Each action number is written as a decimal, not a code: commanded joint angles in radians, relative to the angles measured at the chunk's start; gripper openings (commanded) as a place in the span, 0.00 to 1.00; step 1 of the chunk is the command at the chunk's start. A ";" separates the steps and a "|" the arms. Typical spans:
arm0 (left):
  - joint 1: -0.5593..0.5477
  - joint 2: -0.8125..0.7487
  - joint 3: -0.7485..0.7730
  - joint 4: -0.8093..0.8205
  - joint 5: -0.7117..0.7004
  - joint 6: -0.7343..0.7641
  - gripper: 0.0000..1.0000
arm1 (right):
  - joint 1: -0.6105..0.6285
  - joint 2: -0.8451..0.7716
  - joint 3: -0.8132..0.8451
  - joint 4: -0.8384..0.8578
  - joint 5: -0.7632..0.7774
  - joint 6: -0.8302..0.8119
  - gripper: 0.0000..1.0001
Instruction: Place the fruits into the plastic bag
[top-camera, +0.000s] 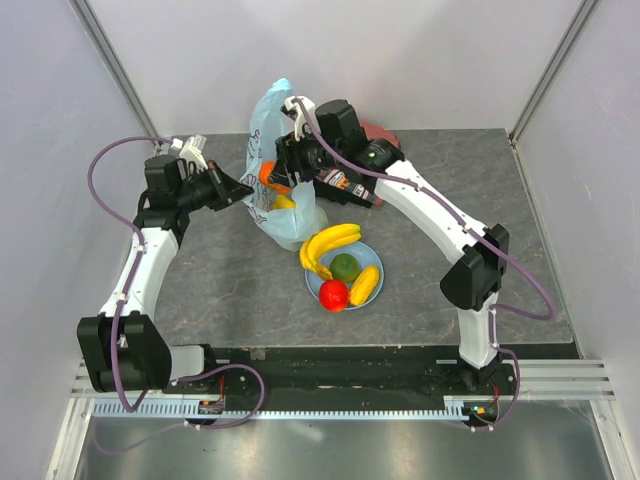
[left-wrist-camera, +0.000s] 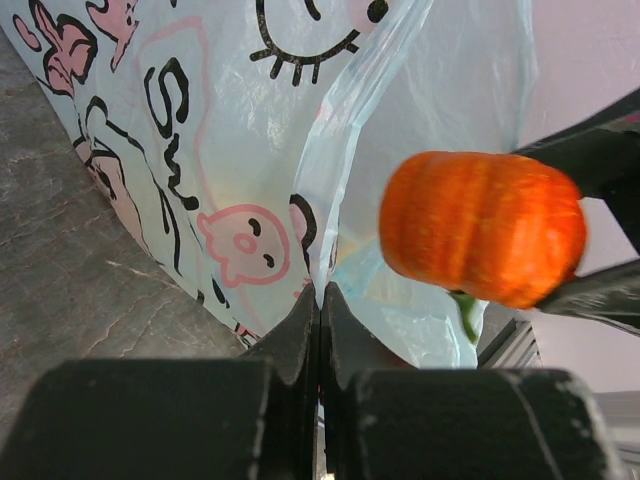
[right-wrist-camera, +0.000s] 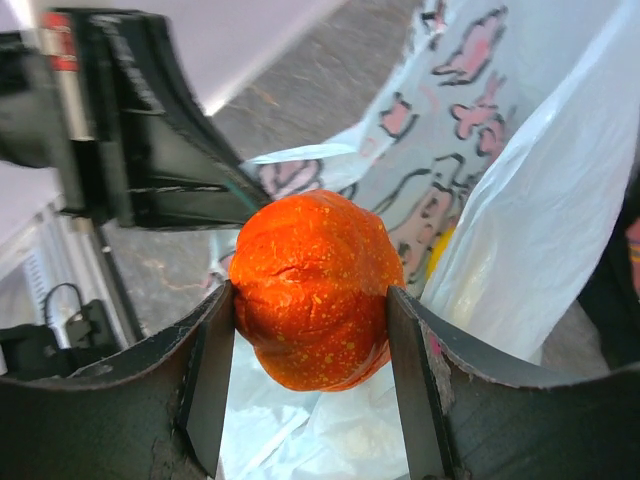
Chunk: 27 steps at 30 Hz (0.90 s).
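Note:
The light-blue plastic bag (top-camera: 283, 205) stands at the table's back middle, printed with a cartoon face and pink shapes (left-wrist-camera: 230, 150). My left gripper (left-wrist-camera: 320, 300) is shut on the bag's rim and holds its mouth open. My right gripper (right-wrist-camera: 312, 340) is shut on the orange fruit (right-wrist-camera: 315, 285), over the bag's mouth; it also shows in the top view (top-camera: 268, 173) and the left wrist view (left-wrist-camera: 482, 240). A yellow shape shows through the bag (top-camera: 284, 202). The bananas (top-camera: 328, 243), green fruit (top-camera: 345, 266), red fruit (top-camera: 334, 294) and yellow oblong fruit (top-camera: 364, 285) lie on a light-blue plate (top-camera: 377, 258).
A dark-red cloth (top-camera: 378, 133) lies behind the right arm at the back. The plate stands just in front of the bag. White walls and metal posts enclose the table on three sides.

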 joint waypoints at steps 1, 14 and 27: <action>-0.008 -0.037 -0.006 0.030 0.004 -0.013 0.01 | 0.014 0.048 0.121 -0.127 0.175 -0.077 0.27; -0.016 -0.034 -0.008 0.034 0.005 -0.015 0.01 | 0.048 0.195 0.198 -0.264 0.433 -0.145 0.29; -0.024 -0.020 -0.022 0.050 0.004 -0.021 0.02 | 0.065 0.279 0.126 -0.267 0.413 -0.142 0.36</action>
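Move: Down inside the bag, the yellow fruit already there lies about 21 cm below the right hand and roughly 7 cm ahead, level with it left to right; this hand already grips the orange fruit just over the mouth. On the plate, the bananas are some 12 cm to its right and 2 cm back, the green fruit 16 cm right and 6 cm back, both about 25 cm lower. From the left hand, the bagged yellow fruit is around 8 cm ahead, 5 right and 15 below. Sinking about 15 cm into the open bag, the right hand carries the gripped orange fruit down towards the yellow one, first swinging some 5 cm forward and a little right, then easing slightly back and left as it keeps dropping. Its fingers tip about 30 degrees more steeply down and the wrist turns slightly clockwise, grip kept; the left hand, almost still, keeps pinching the bag's rim. ##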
